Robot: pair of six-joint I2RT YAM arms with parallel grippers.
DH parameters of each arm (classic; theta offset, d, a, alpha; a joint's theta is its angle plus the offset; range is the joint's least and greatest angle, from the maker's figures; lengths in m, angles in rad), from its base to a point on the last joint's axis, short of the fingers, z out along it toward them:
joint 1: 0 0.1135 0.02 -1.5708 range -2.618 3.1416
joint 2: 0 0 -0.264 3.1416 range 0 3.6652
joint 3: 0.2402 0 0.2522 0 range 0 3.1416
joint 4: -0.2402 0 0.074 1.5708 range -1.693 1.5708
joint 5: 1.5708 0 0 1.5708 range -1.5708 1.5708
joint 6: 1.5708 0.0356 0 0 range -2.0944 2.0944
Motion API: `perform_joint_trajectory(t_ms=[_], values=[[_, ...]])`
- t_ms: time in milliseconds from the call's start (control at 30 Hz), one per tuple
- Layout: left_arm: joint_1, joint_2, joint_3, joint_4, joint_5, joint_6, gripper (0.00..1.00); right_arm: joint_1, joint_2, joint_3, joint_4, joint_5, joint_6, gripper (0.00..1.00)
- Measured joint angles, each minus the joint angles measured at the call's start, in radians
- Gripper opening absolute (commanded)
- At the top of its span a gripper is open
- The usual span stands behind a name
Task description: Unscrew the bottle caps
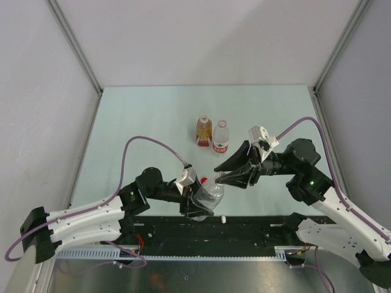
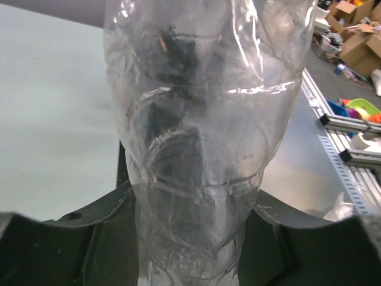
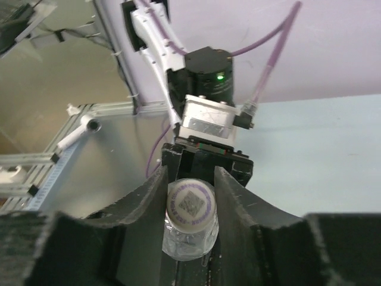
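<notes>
A plain clear bottle [image 1: 209, 194] is held off the table between the two arms. My left gripper [image 1: 197, 202] is shut on its body [image 2: 199, 149], the fingers [image 2: 101, 226] pressing on both sides. Its white cap [image 3: 190, 204], printed with a purple ring and a square code, sits between my right gripper's fingers [image 3: 149, 202]; my right gripper [image 3: 190, 192] [image 1: 221, 177] is opening. Further back stand an amber bottle [image 1: 204, 131] and a bottle with a red-and-white label [image 1: 220, 140], which carries a white cap [image 1: 222, 124]. A small red cap [image 1: 203, 180] lies on the table beside the held bottle.
A small white round piece [image 1: 223, 218] lies on the black rail [image 1: 256, 227] at the near edge. Grey walls enclose the pale green table [image 1: 140, 116] on three sides. Purple cables [image 1: 153, 141] arch over each arm.
</notes>
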Motion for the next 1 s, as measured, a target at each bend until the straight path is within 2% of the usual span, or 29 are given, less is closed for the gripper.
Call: perform_joint_trajectory(t_ms=[100, 300, 500, 700, 1000], values=[[0.0, 0.0, 0.0, -0.005, -0.066, 0.028, 0.28, -0.008, -0.011, -0.007, -0.003, 0.077, 0.041, 0.59], [0.0, 0.034, 0.04, -0.107, -0.238, 0.09, 0.27, -0.066, -0.052, -0.007, 0.0, 0.219, 0.117, 0.72], [0.0, 0.095, 0.111, -0.228, -0.413, 0.122, 0.23, -0.099, -0.076, -0.007, -0.003, 0.3, 0.158, 0.97], [0.0, 0.106, 0.121, -0.296, -0.571, 0.122, 0.22, -0.122, -0.067, -0.007, -0.048, 0.404, 0.172, 0.99], [-0.051, 0.116, 0.18, -0.412, -0.844, 0.135, 0.25, -0.182, -0.02, -0.007, -0.174, 0.525, 0.227, 0.95]])
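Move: The white cap sits right at the right hand's fingertips, on the raised neck of the clear bottle; from the left hand, which grips that bottle, the cap is some 5 cm ahead, 3 cm right and 15 cm up. The red-label bottle stands about 24 cm ahead of the right hand, 3 cm right and 27 cm below, the orange bottle 6 cm left of it. A red cap lies roughly 11 cm ahead of the right hand, 3 cm left and 37 cm below. The clear bottle's white cap comes free of the right fingers, which open wide as that hand moves about 12 cm forward and somewhat right, rising slightly before sinking, and turns some 40 degrees clockwise while tipping down. The left hand keeps its grip on the bottle and swings it forward 13 cm towards the standing bottles, sinking about 5 cm and turning counter-clockwise. ##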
